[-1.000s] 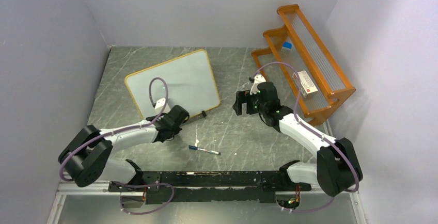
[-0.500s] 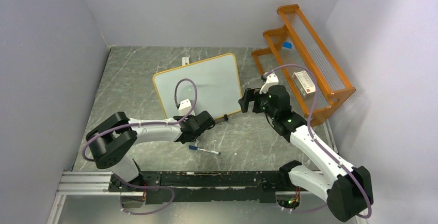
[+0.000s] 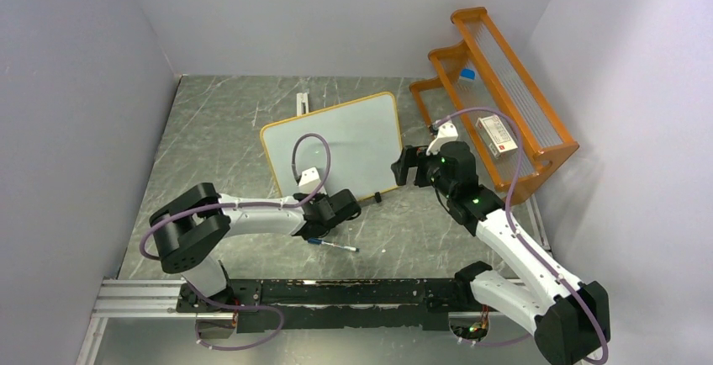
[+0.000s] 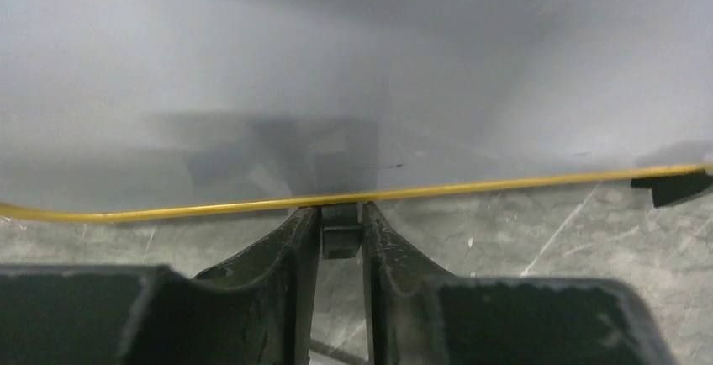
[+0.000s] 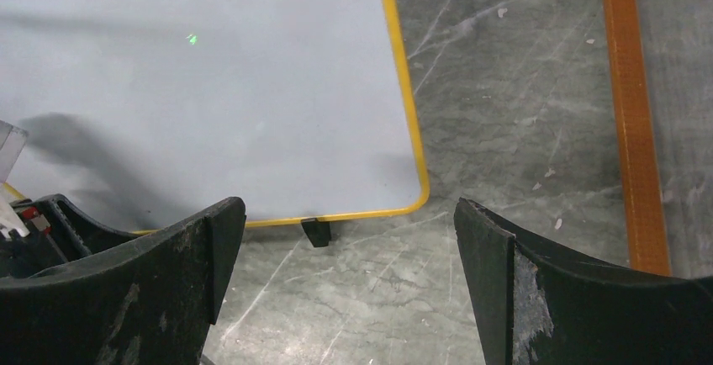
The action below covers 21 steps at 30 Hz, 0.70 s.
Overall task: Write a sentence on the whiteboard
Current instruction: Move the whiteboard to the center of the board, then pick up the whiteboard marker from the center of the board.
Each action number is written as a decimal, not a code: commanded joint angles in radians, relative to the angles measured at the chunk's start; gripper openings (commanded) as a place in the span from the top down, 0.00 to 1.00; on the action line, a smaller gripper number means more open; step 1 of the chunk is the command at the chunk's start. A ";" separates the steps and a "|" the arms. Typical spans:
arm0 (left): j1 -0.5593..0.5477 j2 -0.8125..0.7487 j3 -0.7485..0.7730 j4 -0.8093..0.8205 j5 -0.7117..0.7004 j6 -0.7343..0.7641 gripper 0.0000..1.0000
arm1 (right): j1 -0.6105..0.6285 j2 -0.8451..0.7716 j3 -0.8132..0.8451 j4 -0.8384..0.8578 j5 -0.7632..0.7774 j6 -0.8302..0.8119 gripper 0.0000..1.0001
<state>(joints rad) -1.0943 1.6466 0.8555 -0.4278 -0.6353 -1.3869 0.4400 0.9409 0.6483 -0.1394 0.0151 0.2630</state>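
The whiteboard (image 3: 336, 142) stands upright mid-table, its white face (image 4: 336, 87) blank inside a thin yellow-orange frame. My left gripper (image 3: 349, 208) is at its bottom edge. In the left wrist view the fingers (image 4: 340, 218) hug a black clip foot (image 4: 340, 239) on both sides. My right gripper (image 3: 402, 166) hovers wide open just off the board's right edge, with nothing between its fingers (image 5: 349, 209). Below it I see the board's corner (image 5: 210, 87) and a second foot (image 5: 315, 232). A marker (image 3: 332, 245) lies on the table near the left gripper.
An orange wooden rack (image 3: 496, 96) stands at the back right with a white box (image 3: 496, 135) and a blue-capped item (image 3: 467, 73) on it. A small white strip (image 3: 301, 98) lies behind the board. Grey walls close in on three sides.
The whiteboard has slid to the right across the table with my left gripper on its bottom edge. The right arm has lifted and stayed open.
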 commanded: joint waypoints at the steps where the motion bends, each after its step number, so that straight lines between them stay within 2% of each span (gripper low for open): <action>1: -0.019 -0.040 0.032 -0.062 0.038 -0.031 0.67 | 0.005 -0.017 -0.014 0.008 -0.010 0.008 0.00; 8: -0.033 -0.095 0.063 -0.089 0.030 0.011 0.48 | 0.006 -0.040 -0.010 0.011 -0.068 0.006 0.00; 13: -0.041 -0.204 0.050 -0.105 0.028 0.078 0.33 | 0.003 -0.131 -0.041 0.079 -0.113 0.119 0.00; 18: -0.041 -0.330 0.034 -0.139 0.013 0.228 0.22 | 0.003 -0.208 -0.095 0.158 -0.273 0.093 0.00; 21: -0.041 -0.401 0.021 -0.155 0.024 0.314 0.16 | 0.006 -0.155 -0.077 0.097 -0.319 0.046 0.00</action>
<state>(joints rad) -1.1294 1.3266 0.8890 -0.5343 -0.6006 -1.2175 0.4400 0.7448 0.5751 -0.0475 -0.1913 0.3412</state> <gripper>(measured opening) 0.813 0.997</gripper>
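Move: Between the left fingertips, at their own height, is the black left foot under the whiteboard's near edge. From that hand the marker lies about 7 cm back, 2 cm to the right and a centimetre lower; the whiteboard's right foot is some 4 cm ahead and 12 cm to the right, level in height. From the right hand, the left foot is roughly 8 cm back, 18 cm left and 16 cm below. Letting go of the whiteboard's left foot, the left fingers spread from about a quarter open to most of the way while the hand backs off slightly, then climbs nearly straight up, about 9.5 cm, turning some 10 degrees clockwise. The empty right hand, wide open, rises roughly 5 cm, drawing back and a little left as its left side rolls up. ##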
